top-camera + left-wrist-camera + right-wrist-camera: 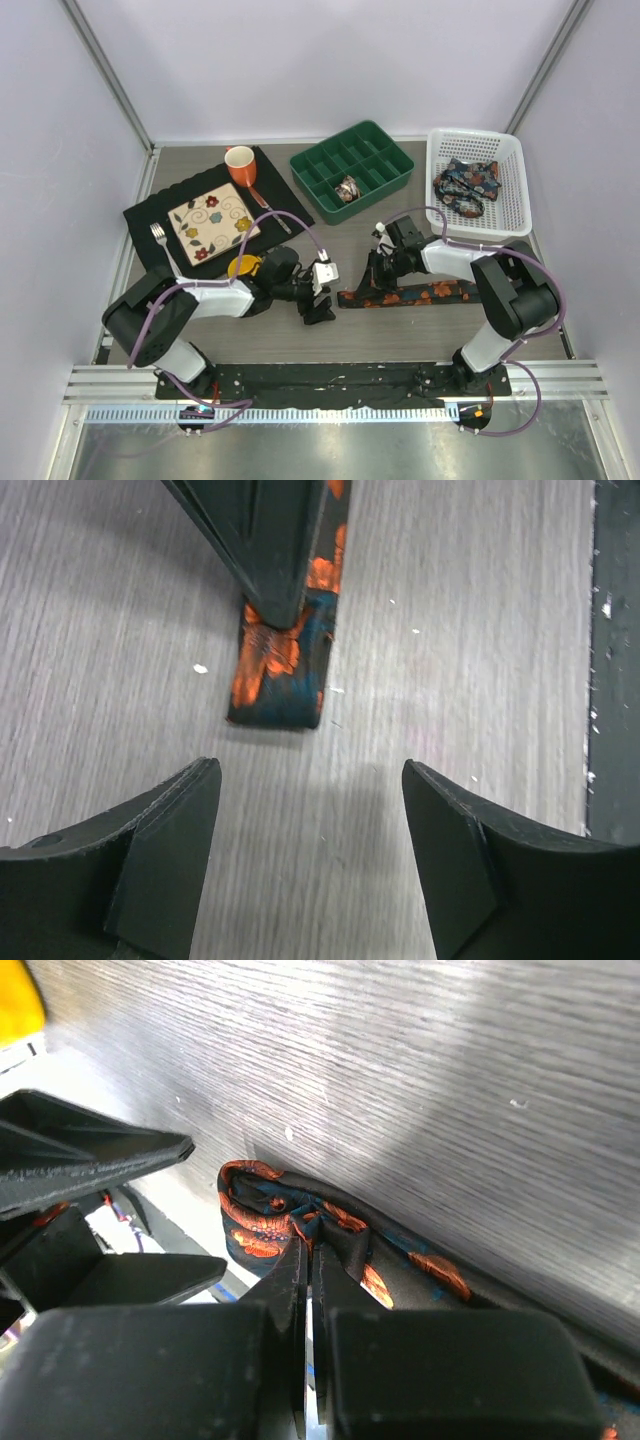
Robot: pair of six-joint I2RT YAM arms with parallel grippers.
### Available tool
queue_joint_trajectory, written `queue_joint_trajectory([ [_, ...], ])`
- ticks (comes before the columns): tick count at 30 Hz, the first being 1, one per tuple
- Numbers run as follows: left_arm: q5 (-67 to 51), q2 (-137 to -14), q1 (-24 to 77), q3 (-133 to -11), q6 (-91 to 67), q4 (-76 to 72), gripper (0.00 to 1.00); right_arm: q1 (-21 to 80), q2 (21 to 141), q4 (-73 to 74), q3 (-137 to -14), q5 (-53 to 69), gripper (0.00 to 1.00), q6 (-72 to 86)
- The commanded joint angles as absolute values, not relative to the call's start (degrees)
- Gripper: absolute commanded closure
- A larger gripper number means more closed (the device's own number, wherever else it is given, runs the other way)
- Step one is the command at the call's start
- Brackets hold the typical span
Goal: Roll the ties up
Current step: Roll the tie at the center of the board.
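A dark tie [430,292] with orange-red flowers lies stretched across the table in front of the arms. My right gripper [374,288] is shut on its left end. The right wrist view shows the right gripper [310,1245] pinching a raised fold of the tie [250,1230], whose end curls over. In the left wrist view the tie's folded end [280,680] lies flat under the right fingertips [272,600]. My left gripper [310,770] stands open a short way back from that end, with only bare table between its fingers. From above, the left gripper [318,308] sits just left of the tie.
A white basket [510,150] at the back right holds more ties [466,186]. A green divided tray [375,140] holds one rolled tie [348,189]. A black placemat [150,215] at the left carries a plate [212,222] and an orange mug [240,163].
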State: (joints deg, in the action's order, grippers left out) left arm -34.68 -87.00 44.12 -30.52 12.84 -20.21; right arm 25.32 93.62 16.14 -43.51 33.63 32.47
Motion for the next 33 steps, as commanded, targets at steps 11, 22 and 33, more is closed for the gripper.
queue_joint_trajectory([
  [11,-33.7,-96.4,46.9,-39.1,16.4,-26.5,0.25,25.3,96.5,15.3,-40.9,28.7,0.99,28.7],
  [22,-27.9,-98.3,49.0,-38.3,21.8,-18.9,0.7,26.3,94.9,17.5,-43.6,28.7,0.99,28.6],
  [33,-26.3,-96.6,49.0,-35.2,21.4,-16.2,0.9,25.2,87.5,23.6,-43.5,26.7,0.71,31.8],
])
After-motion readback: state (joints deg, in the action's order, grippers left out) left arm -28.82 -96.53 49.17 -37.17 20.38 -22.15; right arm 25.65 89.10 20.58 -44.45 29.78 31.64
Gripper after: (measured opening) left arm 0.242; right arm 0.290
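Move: The tie's folded end lies about 4 cm to the right of the left hand, 2 cm farther forward and 2 cm lower; from the right hand, whose shut fingers are still on the fold, its middle is about 2 cm to the left, level fore and aft and a centimetre lower. The flat tie strip runs on, its middle some 13 cm right of the right hand. From the left hand, the yellow mug stands 18 cm left and 7 cm ahead, the green tray 28 cm ahead and 5 cm right. Slide the open left gripper about 4 cm right, easing 2 cm forward and 2 cm down so its fingers straddle the tie's folded end, then close and pinch it, giving back about a centimetre leftward. Keep the right fingers shut and holding the fold meanwhile; once the left has closed, part them a little and lift about 1.5 cm, drifting slightly right, to let go. ##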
